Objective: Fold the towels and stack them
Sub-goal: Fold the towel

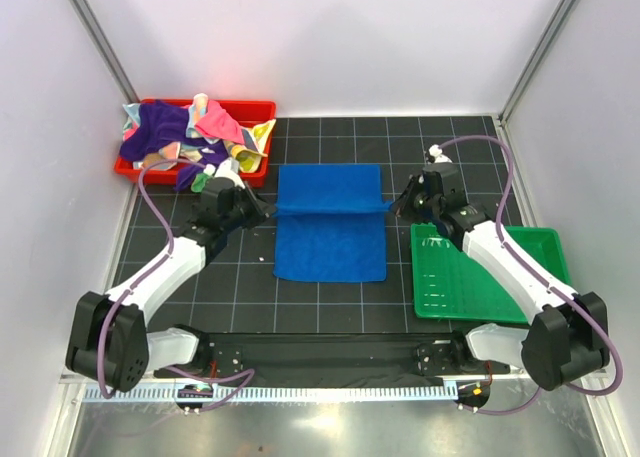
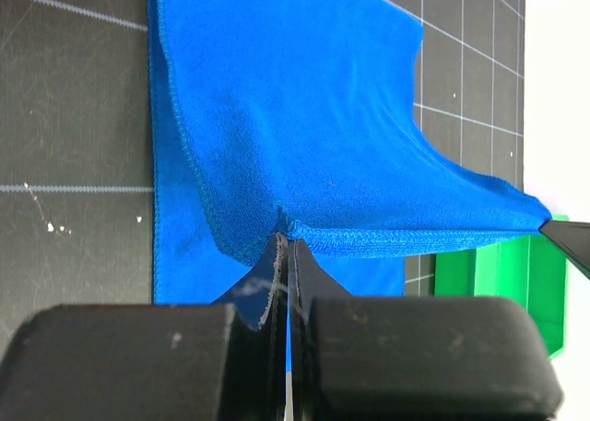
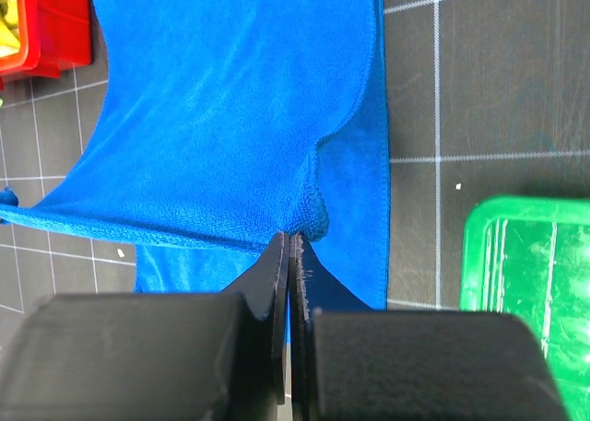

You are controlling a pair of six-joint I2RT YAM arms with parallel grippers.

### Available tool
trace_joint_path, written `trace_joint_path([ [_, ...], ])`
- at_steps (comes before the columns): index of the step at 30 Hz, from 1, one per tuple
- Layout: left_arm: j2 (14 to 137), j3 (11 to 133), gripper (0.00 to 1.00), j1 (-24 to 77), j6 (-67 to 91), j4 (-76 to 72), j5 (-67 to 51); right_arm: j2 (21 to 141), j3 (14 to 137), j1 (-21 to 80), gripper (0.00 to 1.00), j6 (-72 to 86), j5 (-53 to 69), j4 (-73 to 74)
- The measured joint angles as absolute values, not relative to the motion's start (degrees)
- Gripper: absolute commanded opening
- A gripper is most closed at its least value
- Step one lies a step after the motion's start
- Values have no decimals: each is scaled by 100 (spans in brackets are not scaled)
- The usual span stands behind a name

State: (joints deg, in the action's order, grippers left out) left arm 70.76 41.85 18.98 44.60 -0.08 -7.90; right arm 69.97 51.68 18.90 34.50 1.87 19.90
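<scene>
A royal blue towel (image 1: 330, 227) lies spread on the black grid mat in the middle. One of its edges is lifted and stretched taut between the two grippers, above the layer lying flat. My left gripper (image 1: 268, 210) is shut on the towel's left corner (image 2: 293, 226). My right gripper (image 1: 396, 207) is shut on the right corner (image 3: 309, 220). In the left wrist view the blue towel (image 2: 304, 117) fans away from my left gripper (image 2: 288, 239). The right wrist view shows the same blue towel (image 3: 221, 117) ahead of my right gripper (image 3: 289, 239). More towels, purple (image 1: 165, 125) and pink (image 1: 216, 122), are heaped at the back left.
The heap sits in a red tray (image 1: 258, 109) at the back left corner. A green tray (image 1: 485, 277) lies to the right of the blue towel, under the right arm. White walls close in on the left, back and right.
</scene>
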Motion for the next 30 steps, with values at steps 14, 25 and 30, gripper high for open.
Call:
trace_joint_path([
  [14,6790,3909,0,2027,4464,167,-580,6674,4644,2340,1,3684,-187,2128],
  [25,6641,3743,0,2099,4466,301,-576,6440,4390,2473,1,3778,-301,2145],
  [30,6412,3726,0,2099,4462,429,-576,6281,4390,2519,1,3815,-333,2185],
])
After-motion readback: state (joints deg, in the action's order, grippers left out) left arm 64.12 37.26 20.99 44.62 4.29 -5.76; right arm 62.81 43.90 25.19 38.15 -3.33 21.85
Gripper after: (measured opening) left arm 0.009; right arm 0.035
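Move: Each closed gripper holds a corner of the blue towel's raised edge. The lower layer's near-left corner lies about 13 cm back from the left hand and some 8 cm below, in line with it sideways; its near-right corner lies likewise from the right hand. The towel's far fold has its middle roughly 14 cm ahead and 14 cm left of the right hand. The red bin is some 19 cm ahead and 18 cm left of the left hand, the green bin about 11 cm back and 25 cm right of the right hand. Both hands keep their pinch on the corners of the towel's upper layer and draw the raised edge back together towards the near edge, the left about 3 cm and the right nearer 4.5 cm, slowing over the second half. They sink as they go, the left by some 2 cm and the right by about 3 cm, before easing up a touch at the very end, the edge still stretched between shut fingers and the wrists barely tipping. ##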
